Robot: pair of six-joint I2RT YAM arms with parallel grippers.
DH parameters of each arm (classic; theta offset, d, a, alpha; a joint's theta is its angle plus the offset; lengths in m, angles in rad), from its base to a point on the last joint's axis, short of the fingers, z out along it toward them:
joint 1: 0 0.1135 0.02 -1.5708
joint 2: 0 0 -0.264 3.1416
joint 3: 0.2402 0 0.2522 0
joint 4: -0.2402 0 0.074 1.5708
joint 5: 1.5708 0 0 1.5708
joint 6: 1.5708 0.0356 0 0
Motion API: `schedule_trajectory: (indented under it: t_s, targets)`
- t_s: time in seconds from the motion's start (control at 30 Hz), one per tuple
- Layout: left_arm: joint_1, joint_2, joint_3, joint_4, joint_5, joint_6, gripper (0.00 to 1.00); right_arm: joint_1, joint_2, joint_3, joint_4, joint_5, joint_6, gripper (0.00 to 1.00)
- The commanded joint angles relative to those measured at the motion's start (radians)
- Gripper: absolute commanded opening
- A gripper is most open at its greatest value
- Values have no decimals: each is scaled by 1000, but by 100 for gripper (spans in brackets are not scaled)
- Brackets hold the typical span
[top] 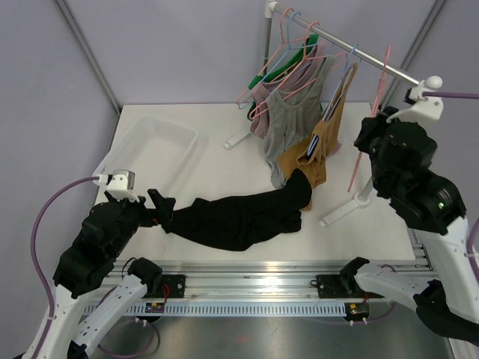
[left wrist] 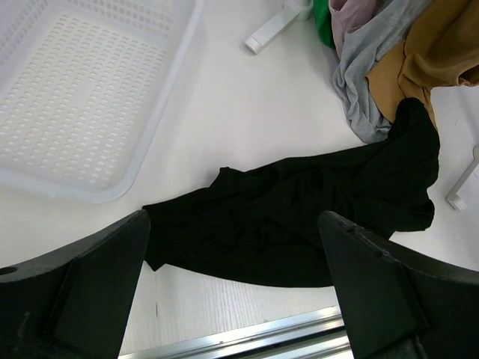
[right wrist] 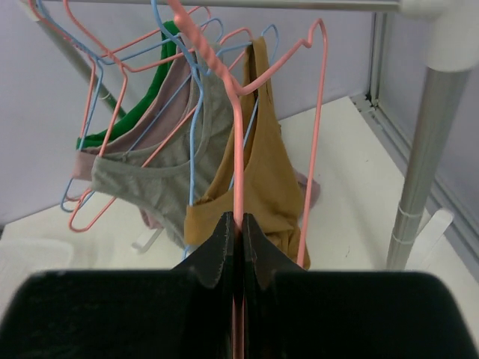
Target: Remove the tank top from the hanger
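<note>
The black tank top (top: 239,217) lies crumpled on the white table, off any hanger; in the left wrist view the tank top (left wrist: 299,217) spreads just beyond my fingers. My left gripper (top: 161,209) stands open at its left end, and in its own view the left gripper (left wrist: 236,284) has the tank top in view between its jaws. My right gripper (top: 372,138) is shut on a bare pink hanger (top: 374,112) that hangs from the rail. In the right wrist view the right gripper (right wrist: 241,224) pinches the wire of the pink hanger (right wrist: 238,149).
A clothes rack (top: 352,48) at the back right carries a grey top (top: 288,123), a mustard top (top: 318,149) and other garments on pink and blue hangers. Its white foot (top: 352,206) rests on the table. A white perforated basket (top: 150,149) sits at the back left.
</note>
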Motion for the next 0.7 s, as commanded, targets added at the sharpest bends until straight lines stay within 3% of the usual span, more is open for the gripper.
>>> schedule_trajectory:
  t_s: [0.0, 0.13, 0.2, 0.3, 0.67]
  targets:
    - [-12, -18, -3, 38, -39, -12, 99, -5, 82, 36, 218, 152, -112, 0]
    - [-27, -25, -3, 35, -45, -16, 99, -93, 136, 53, 221, 79, -70, 0]
    - [-33, -28, -3, 37, -47, -14, 99, -206, 139, 25, 206, -30, -23, 0]
    - [-45, -36, -4, 38, -47, -16, 99, -274, 134, -45, 234, -75, 14, 0]
    - [-61, 36, 36, 11, -26, -8, 99, -298, 24, -295, 335, -98, 92, 0]
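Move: The right hand already pinches the empty pink hanger and is taking it to the bare stretch of rail, about 10 cm ahead, 3 cm to its right and some 15 cm above. The rail's white end cap sits about 5 cm ahead, 11 cm right and 15 cm up; the hanging brown tank top is roughly 15 cm ahead, 4 cm left and 12 cm lower. From the left hand that rail spot lies some 20 cm ahead, 43 cm right and 33 cm up. Keeping its pinch on the empty hanger, the right hand first drives forward about 7 cm to carry the hook over the rail, then shifts some 4 cm to the right while its fingers swing roughly 10 degrees clockwise. With the reach forward all but spent, it then goes on straight down to about 7 cm below where it began, lowering the hook onto the bare stretch between the brown tank top and the white end cap. ##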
